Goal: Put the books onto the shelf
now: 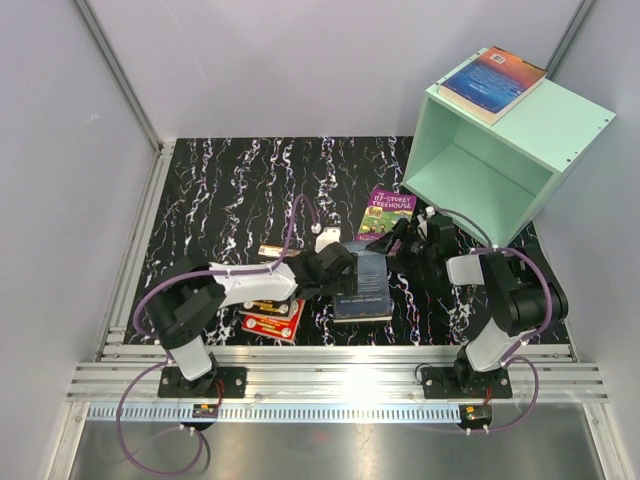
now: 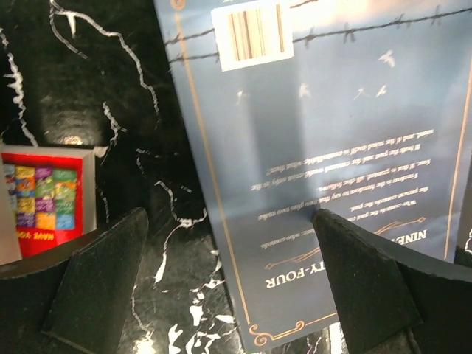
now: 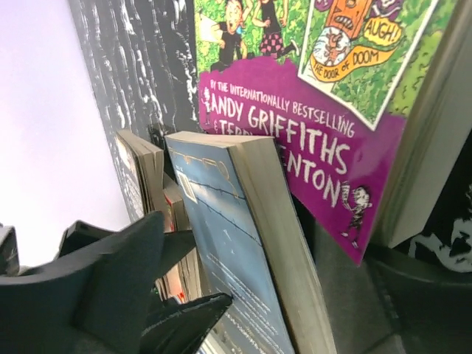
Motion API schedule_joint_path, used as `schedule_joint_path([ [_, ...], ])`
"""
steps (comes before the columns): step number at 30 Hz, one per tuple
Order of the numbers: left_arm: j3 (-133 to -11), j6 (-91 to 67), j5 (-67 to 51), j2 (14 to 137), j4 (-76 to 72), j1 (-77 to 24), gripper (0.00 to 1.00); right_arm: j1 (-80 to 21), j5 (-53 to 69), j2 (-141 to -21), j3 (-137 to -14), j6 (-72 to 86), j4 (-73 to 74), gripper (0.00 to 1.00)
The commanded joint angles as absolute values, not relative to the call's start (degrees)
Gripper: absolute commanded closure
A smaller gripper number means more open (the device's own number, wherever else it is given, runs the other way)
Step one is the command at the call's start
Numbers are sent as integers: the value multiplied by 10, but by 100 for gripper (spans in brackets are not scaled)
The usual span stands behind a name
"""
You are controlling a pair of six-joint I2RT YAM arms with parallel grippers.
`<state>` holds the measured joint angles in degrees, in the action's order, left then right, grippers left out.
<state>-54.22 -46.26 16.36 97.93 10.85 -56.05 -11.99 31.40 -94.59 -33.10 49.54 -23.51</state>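
The mint-green shelf (image 1: 490, 165) stands at the back right, its open face toward the arms, with a blue and orange book (image 1: 492, 82) lying on top. A dark blue-grey book (image 1: 362, 285) lies between the arms. My left gripper (image 1: 338, 268) is open low over its left edge (image 2: 243, 295), one fingertip (image 2: 369, 280) above the cover. My right gripper (image 1: 408, 250) is open at the book's right side, and the page edge (image 3: 276, 243) shows between its fingers. The purple-green Treehouse book (image 1: 385, 215) lies just beyond it. A red book (image 1: 272, 320) lies under the left arm.
The black marbled mat (image 1: 230, 190) covers the table up to an aluminium rail (image 1: 330, 375) in front. Grey walls close in the left, back and right. A dark book with a gold mark (image 1: 268, 250) lies by the left arm.
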Motion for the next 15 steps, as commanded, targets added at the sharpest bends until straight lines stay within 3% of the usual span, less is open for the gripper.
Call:
schedule_joint_path([
  [1,-561,-453,153,989,92,-554,1,-123,305,-977,-293,499,-278,17],
  [3,-557,-453,151,990,86,-552,1,-124,320,-968,-272,494,-293,25],
  [4,-556,-454,150,991,85,-551,1,-125,324,-963,-264,491,-295,35],
  [6,-552,-454,147,993,80,-548,1,-127,334,-945,-244,479,-299,45],
  [9,-551,-457,143,997,72,-546,1,-139,344,-926,-222,472,-306,66],
  [10,-551,-458,142,998,71,-546,1,-149,348,-919,-219,473,-309,80],
  [13,-555,-460,140,994,71,-547,1,-159,353,-892,-208,486,-315,100],
  [15,-549,-461,140,982,71,-546,1,-164,359,-869,-200,505,-323,100],
])
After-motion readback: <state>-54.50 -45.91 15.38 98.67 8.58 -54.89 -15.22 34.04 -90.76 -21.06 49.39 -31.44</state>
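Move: The blue-grey Nineteen Eighty-Four book is what my right fingers go for: its middle lies about 9 cm back, 5 cm left and 3 cm below, so my hand is at its far right corner. The purple Treehouse book is about 4 cm ahead and similarly low. The black book lies some 25 cm left and 9 cm back. From my left hand, the blue-grey book's middle is about 5 cm right, 1 cm back and just below. With my right gripper almost wide open around the far right corner of the blue-grey book, I draw back about 6 cm, dipping some 2 cm on the way, and close the fingers nearly shut. They end pinching its right edge, one finger on the cover and the other beneath, while the wrist hardly turns. ##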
